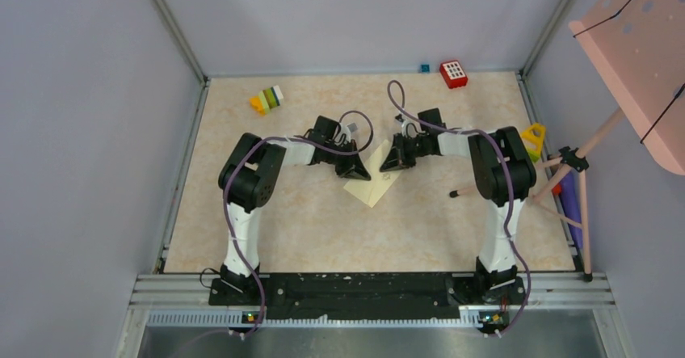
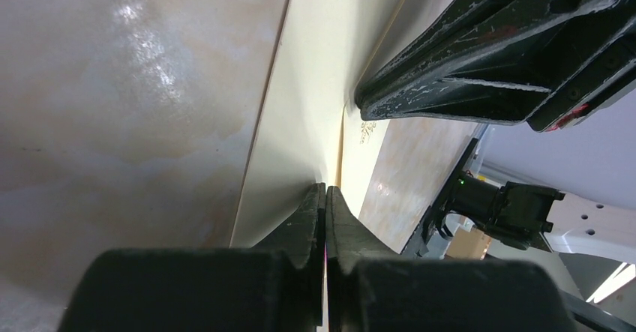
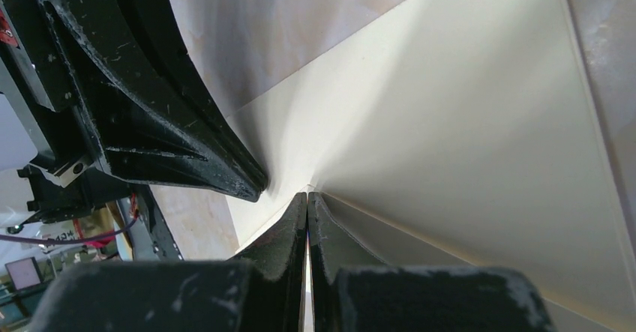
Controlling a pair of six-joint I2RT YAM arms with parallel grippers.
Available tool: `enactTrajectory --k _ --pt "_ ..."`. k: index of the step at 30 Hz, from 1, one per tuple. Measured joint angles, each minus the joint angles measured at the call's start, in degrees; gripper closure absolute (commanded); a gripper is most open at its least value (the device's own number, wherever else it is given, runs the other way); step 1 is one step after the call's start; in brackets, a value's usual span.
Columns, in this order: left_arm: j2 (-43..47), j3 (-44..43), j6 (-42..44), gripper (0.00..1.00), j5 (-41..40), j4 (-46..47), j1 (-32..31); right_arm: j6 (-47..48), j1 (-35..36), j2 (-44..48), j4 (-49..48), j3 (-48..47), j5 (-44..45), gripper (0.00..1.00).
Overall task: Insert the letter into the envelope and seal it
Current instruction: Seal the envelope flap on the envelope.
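Note:
The pale cream envelope (image 1: 373, 187) lies slantwise on the tabletop between the two arms, with a small dark mark (image 1: 386, 175) on its face. My left gripper (image 1: 358, 170) is shut at the edge across the envelope's middle. In the left wrist view, its jaws (image 2: 325, 188) pinch a thin edge of the cream paper (image 2: 300, 107). My right gripper (image 1: 393, 162) is shut at the same inner edge. The right wrist view shows those jaws (image 3: 307, 194) closed at the inner edge of the envelope (image 3: 450, 107). The two grippers almost touch. The letter is hidden; no separate sheet shows.
A stack of coloured blocks (image 1: 266, 99) lies at the back left. A red block with white dots (image 1: 453, 73) and a tiny blue cube (image 1: 424, 68) sit by the back wall. A yellow toy (image 1: 533, 140) and a pink perforated stand (image 1: 638, 51) on a tripod (image 1: 573, 164) are at the right.

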State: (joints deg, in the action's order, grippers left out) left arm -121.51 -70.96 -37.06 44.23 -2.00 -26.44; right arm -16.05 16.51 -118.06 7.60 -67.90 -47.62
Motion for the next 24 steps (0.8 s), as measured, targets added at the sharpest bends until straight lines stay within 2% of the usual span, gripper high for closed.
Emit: enactTrajectory --k 24 --pt "0.00 -0.20 -0.04 1.00 -0.50 -0.48 -0.15 3.32 4.83 0.31 1.51 2.56 -5.05 1.00"
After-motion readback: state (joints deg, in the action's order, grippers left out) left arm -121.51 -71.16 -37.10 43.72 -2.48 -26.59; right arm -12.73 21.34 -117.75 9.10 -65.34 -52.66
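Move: The right hand's shut fingertips are down at the envelope's flap seam. The envelope's middle is about 1 cm back and 3 cm left of them, at paper height roughly 1 cm below the hand point. The left fingertips rest on the same seam, some 3 cm back and 3 cm left of the right ones; the envelope's middle is about 2 cm ahead of them and 1 cm right, also about 1 cm below. A rod's black tip lies about 21 cm right and 7 cm back from the right hand. With the left hand's shut fingertips staying still on the envelope as a hold-down, the right hand draws its own shut fingertips back towards the robot by about 5 cm and to the left by some 2 to 3 cm, keeping them down at the flap and the height almost unchanged. It speeds up as it goes, turns roughly 10 degrees counter-clockwise, and passes from ahead of the left fingertips to just back and right of them, dragging the envelope along and still touching the paper at the end. ##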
